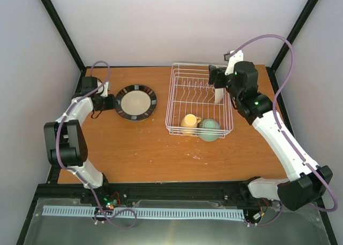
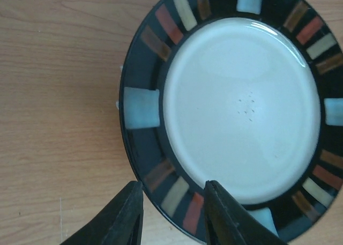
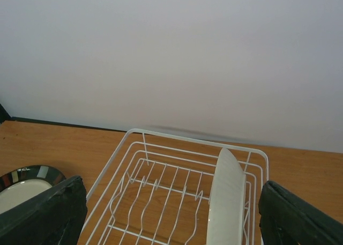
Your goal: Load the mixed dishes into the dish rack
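Note:
A cream plate with a dark striped rim (image 1: 135,101) lies flat on the table, left of the dish rack (image 1: 174,95). My left gripper (image 1: 111,101) is at its left edge. In the left wrist view that gripper (image 2: 174,187) is open, one finger outside the plate (image 2: 241,105) and one over its rim. A yellow mug (image 1: 188,121) and a pale green bowl (image 1: 209,128) sit at the rack's near end. A white plate (image 1: 218,95) stands on edge at the rack's right side. My right gripper (image 1: 216,79) hovers above it, open and empty (image 3: 171,183), over the rack (image 3: 161,186) and white plate (image 3: 228,202).
The rack stands at the table's middle right, its far end close to the back wall. Black frame posts rise at the table's back corners. The striped plate (image 3: 21,186) shows at the left edge of the right wrist view.

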### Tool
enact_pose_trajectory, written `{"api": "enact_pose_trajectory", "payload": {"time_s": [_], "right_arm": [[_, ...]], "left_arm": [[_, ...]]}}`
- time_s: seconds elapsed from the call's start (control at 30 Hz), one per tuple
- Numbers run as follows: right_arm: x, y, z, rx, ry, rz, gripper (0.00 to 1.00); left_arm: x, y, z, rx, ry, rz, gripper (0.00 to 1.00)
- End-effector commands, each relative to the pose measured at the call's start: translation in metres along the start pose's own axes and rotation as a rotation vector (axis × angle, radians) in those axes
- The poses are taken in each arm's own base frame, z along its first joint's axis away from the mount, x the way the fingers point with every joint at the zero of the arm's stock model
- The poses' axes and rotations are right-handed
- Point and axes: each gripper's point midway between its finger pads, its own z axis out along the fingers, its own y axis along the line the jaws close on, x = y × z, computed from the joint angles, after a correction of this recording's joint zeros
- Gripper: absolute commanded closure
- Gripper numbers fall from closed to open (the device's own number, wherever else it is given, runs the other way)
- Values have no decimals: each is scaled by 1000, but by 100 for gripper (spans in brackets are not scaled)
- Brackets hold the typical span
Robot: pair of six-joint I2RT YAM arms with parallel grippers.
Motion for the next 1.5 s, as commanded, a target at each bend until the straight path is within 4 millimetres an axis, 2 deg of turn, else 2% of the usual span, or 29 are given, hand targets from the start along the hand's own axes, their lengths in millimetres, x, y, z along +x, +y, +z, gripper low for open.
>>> {"api": "enact_pose_trajectory", "payload": {"time_s": [0.0, 0.27, 0.53, 0.77, 0.93, 1.03, 1.07, 1.2, 1.47], "right_arm": [[-4, 1, 1, -9, -15, -18, 14], [-6, 4, 1, -24, -20, -18, 14], [-5, 6, 3, -35, -15, -15, 14], [-4, 7, 2, -39, -12, -16, 14], [-5, 5, 0, -33, -14, -18, 14], [-4, 6, 1, -35, -11, -17, 14], [-4, 6, 2, -34, -10, -17, 14], [-2, 8, 3, -43, -7, -13, 14], [5, 17, 8, -97, 4, 12, 14]], "left_arm": [[-12, 9, 13, -9, 5, 12, 69], [-14, 22, 30, -42, 28, 19, 70], [-21, 23, 44, -14, 41, 29, 72], [-21, 22, 66, 37, 71, 16, 74], [-20, 24, 74, 54, 85, 12, 83], [-20, 24, 76, 60, 91, 10, 96], [-21, 24, 75, 60, 91, 10, 99], [-27, 19, 63, 65, 65, 20, 99], [-58, -4, 12, 93, -63, 52, 99]]}}
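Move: The dark-rimmed plate's middle lies about 7 cm ahead, 9 cm to the right and some 7 cm below the left gripper, so its left rim is almost underneath. The white dish rack's middle is about 38 cm right and 8 cm ahead; the yellow mug in it sits roughly 34 cm right and 3 cm back. From the right gripper, the plate is some 35 cm left, 9 cm ahead and 34 cm below. Bring the left gripper down about 6 cm and forward about 5 cm onto the near part of the plate's left rim, fingers slanting down with hardly any wrist turn. Shut the part-open fingers so they pinch the rim, one either side of it, then draw up some 2 to 3 cm, keeping the grip. ##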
